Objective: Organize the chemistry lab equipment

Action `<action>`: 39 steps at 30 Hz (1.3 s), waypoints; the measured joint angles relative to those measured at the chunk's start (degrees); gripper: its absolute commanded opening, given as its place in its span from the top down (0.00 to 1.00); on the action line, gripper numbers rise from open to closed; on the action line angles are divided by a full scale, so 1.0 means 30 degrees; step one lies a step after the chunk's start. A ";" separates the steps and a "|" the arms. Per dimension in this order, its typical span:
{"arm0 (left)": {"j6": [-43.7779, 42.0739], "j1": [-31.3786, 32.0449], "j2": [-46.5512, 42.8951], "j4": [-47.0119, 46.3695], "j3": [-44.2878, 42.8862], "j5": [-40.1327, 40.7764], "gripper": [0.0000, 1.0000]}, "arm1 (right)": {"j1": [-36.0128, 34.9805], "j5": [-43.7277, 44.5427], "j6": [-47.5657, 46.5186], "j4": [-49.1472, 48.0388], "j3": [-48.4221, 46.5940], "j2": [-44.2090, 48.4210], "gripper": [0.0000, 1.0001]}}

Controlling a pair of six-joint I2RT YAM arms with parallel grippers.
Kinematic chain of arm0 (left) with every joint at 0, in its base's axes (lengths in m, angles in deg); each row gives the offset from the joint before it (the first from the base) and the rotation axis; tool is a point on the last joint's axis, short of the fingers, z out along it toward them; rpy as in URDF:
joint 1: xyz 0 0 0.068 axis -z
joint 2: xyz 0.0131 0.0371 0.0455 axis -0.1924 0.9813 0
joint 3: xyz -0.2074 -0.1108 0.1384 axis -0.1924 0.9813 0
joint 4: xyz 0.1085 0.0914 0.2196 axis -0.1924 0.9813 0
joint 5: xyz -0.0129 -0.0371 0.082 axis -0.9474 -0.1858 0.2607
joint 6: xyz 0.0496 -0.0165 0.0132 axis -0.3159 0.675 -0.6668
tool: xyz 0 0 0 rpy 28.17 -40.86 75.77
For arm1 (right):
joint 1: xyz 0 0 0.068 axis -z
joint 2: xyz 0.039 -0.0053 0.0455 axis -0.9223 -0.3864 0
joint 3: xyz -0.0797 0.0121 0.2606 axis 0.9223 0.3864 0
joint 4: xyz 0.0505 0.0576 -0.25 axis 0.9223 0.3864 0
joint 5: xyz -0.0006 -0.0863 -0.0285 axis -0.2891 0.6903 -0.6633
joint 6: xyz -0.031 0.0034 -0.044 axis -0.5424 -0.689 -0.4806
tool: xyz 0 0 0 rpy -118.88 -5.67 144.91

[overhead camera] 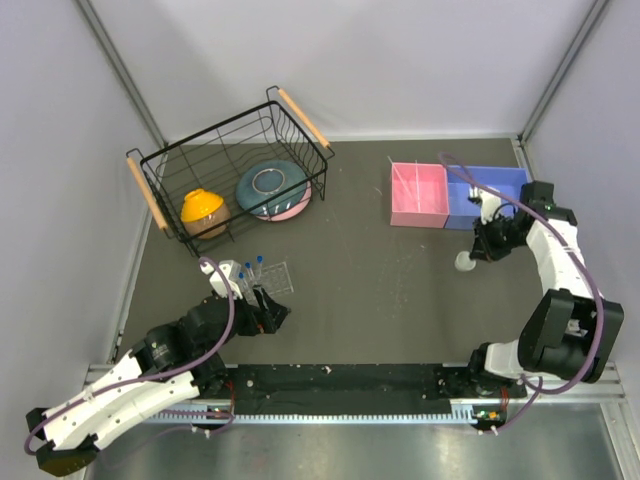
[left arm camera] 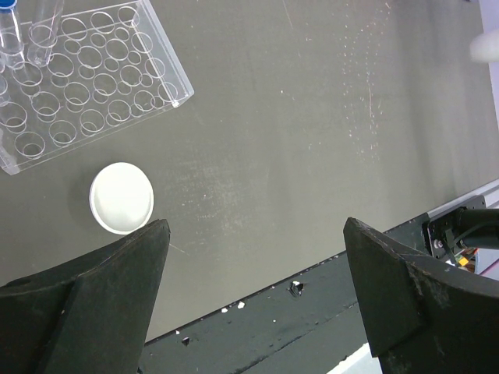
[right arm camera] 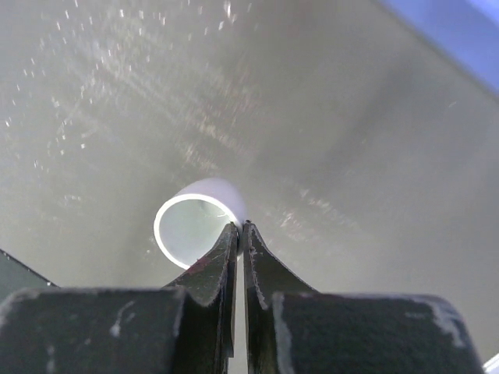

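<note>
My right gripper (right arm camera: pixel 240 226) is shut on the rim of a small white round cup (right arm camera: pixel 187 234), one finger inside and one outside. In the top view this cup (overhead camera: pixel 465 262) is low over the table in front of the blue bin. My left gripper (left arm camera: pixel 254 224) is open and empty above bare table near the front edge. A second white cup (left arm camera: pixel 122 198) stands just beyond its left finger. The clear flat tube rack (left arm camera: pixel 86 86) lies behind that cup, with three blue-capped tubes (left arm camera: pixel 12 35) at its far left. Thin clear rods (overhead camera: pixel 405 185) lie in the pink bin.
A pink bin (overhead camera: pixel 418 212) and a blue bin (overhead camera: pixel 495 210) stand side by side at the back right. A black wire basket (overhead camera: pixel 160 165) at the back left holds an orange bowl (overhead camera: pixel 201 207) and a teal-pink bowl (overhead camera: pixel 272 188). A black rail (overhead camera: pixel 340 380) runs along the near edge.
</note>
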 measured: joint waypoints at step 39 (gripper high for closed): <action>-0.0882 0.0000 0.3825 0.0109 -0.1290 0.1151 0.01 | 0.0000 0.3526 0.7876 -0.2965 -1.6801 -1.4418 1.00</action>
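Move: The right hand, already holding the small white cup pinched at its rim, has the middle of the blue tray about 20 cm ahead, 10 cm to its right and 6 cm lower. The pink tray adjoins the blue one on its left, about 20 cm ahead of the hand and 10 cm to its left, at the same level. The open left hand has the blue tray about 33 cm ahead, 56 cm to its right and 10 cm lower. Forward in a high arc, the right hand carries the cup some 24 cm out and 8 cm to the right, climbing roughly 11 cm to clear the blue tray's near wall, then sinking to nearly its starting height over the tray's far half. The wrist turns about 25 degrees clockwise on the way, and the shut fingers keep their pinch on the rim. ##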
